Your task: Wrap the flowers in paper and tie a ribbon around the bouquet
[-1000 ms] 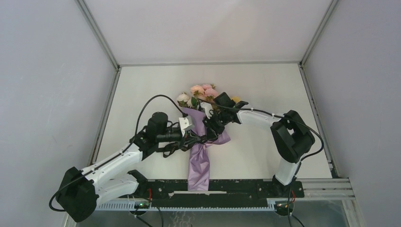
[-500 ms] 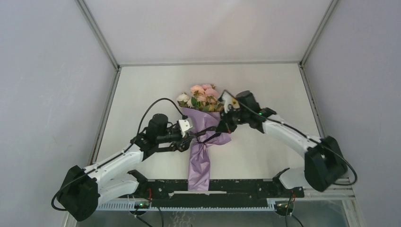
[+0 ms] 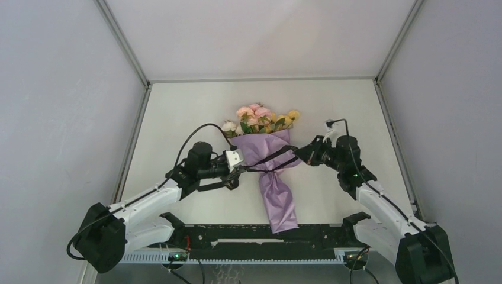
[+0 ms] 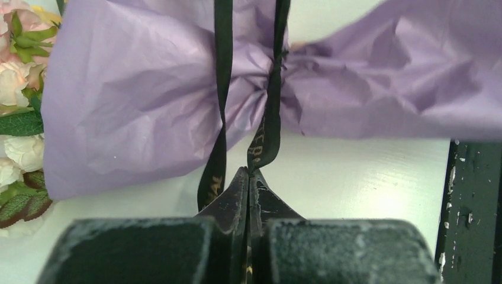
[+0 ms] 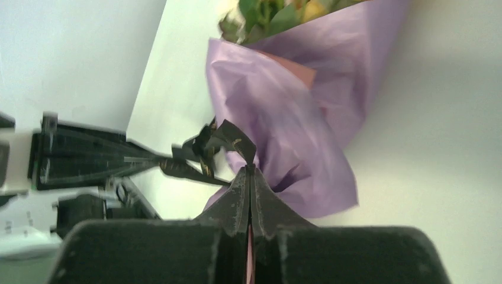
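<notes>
The bouquet lies mid-table: pink, yellow and white flowers [image 3: 260,117] at the far end, wrapped in lilac paper [image 3: 267,151] whose tail [image 3: 282,204] points toward the near edge. A black ribbon [image 3: 273,161] cinches the paper's waist, and its ends stretch out to both sides. My left gripper [image 3: 241,170] is shut on the left end, just left of the waist; its tips [image 4: 248,171] pinch the ribbon [image 4: 270,118] in front of the paper [image 4: 142,100]. My right gripper [image 3: 298,155] is shut on the right end; its tips [image 5: 250,169] clamp the ribbon [image 5: 228,137] beside the paper [image 5: 314,112].
A black rail [image 3: 225,234] runs along the near edge under the paper's tail, also seen as a dark strip [image 4: 473,207]. Metal frame posts [image 3: 133,136] [image 3: 393,136] and grey walls bound the table left and right.
My right arm swung from above the bouquet out to the right, shut on the ribbon end and drew it taut. The bouquet slid right and its tail tilted rightward. The left gripper stayed shut.
</notes>
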{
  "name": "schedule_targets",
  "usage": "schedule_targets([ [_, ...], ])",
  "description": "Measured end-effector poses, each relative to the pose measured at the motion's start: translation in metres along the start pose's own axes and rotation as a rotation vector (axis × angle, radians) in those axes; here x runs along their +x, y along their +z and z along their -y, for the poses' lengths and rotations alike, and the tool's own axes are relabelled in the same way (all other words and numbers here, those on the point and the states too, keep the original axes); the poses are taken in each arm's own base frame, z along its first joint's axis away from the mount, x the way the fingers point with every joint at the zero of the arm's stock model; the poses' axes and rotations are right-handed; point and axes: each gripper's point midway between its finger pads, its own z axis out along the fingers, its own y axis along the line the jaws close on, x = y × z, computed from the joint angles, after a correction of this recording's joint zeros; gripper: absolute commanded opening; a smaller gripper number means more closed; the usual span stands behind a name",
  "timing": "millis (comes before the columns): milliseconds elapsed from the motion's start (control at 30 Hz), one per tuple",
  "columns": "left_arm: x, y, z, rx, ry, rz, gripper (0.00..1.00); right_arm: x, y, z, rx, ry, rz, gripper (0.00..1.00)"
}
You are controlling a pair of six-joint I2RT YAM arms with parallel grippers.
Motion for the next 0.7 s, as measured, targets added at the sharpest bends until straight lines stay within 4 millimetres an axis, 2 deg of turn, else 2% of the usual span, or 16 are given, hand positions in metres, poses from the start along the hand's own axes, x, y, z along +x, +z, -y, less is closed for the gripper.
schedule_targets([
  [67, 0.0, 0.0, 0.0, 0.005, 0.015, 0.0, 0.0, -0.011, -0.005, 0.01, 0.056, 0.06, 0.047, 0.18],
  [100, 0.0, 0.001, 0.001, 0.008, 0.025, 0.001, 0.0, -0.012, -0.008, 0.019, 0.098, 0.101, 0.058, 0.3],
  [133, -0.001, 0.001, 0.002, 0.012, 0.035, 0.003, 0.0, -0.011, -0.01, 0.028, 0.136, 0.137, 0.056, 0.35],
  [233, -0.004, 0.004, 0.009, 0.038, 0.075, 0.016, 0.0, 0.011, -0.021, 0.06, 0.285, 0.25, -0.009, 0.45],
  [267, -0.004, 0.006, 0.013, 0.051, 0.081, 0.019, 0.0, 0.017, -0.025, 0.067, 0.323, 0.271, -0.027, 0.5],
  [333, -0.001, 0.008, 0.023, 0.079, 0.097, 0.02, 0.0, 0.026, -0.036, 0.078, 0.398, 0.283, -0.043, 0.53],
  [400, 0.004, 0.009, 0.031, 0.101, 0.107, 0.018, 0.0, 0.017, -0.045, 0.077, 0.432, 0.235, -0.016, 0.53],
  [467, 0.011, 0.009, 0.035, 0.109, 0.107, 0.012, 0.0, 0.001, -0.045, 0.062, 0.402, 0.157, 0.017, 0.56],
  [500, 0.013, 0.009, 0.037, 0.111, 0.107, 0.011, 0.0, -0.011, -0.04, 0.046, 0.367, 0.077, 0.022, 0.56],
  [600, 0.017, 0.007, 0.04, 0.114, 0.111, 0.011, 0.0, -0.035, -0.01, -0.021, 0.182, -0.167, -0.044, 0.56],
  [700, 0.019, 0.006, 0.042, 0.115, 0.12, 0.019, 0.0, -0.054, 0.041, -0.099, -0.046, -0.399, -0.164, 0.51],
])
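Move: Ribbon is still pinched in both grippers. The knot lies about 10 cm to the left hand's right, some 2 cm farther out and 8 cm lower; from the right hand it is about 9 cm left, 2 cm back and 11 cm below. The flower heads are some 20 cm beyond the knot and 3 cm to its left, and the gathered paper tail's middle is about 11 cm back from the knot and 3 cm right. Drawing its ribbon loop outward, the right hand moves right and down, its fingers opening to about half and letting go on the way. After some 7 cm it turns back, sweeping about 15 cm left, rising steeply and edging forward, open and empty over the paper. The left hand keeps its pinch, easing 4 cm back and 2 cm down. ##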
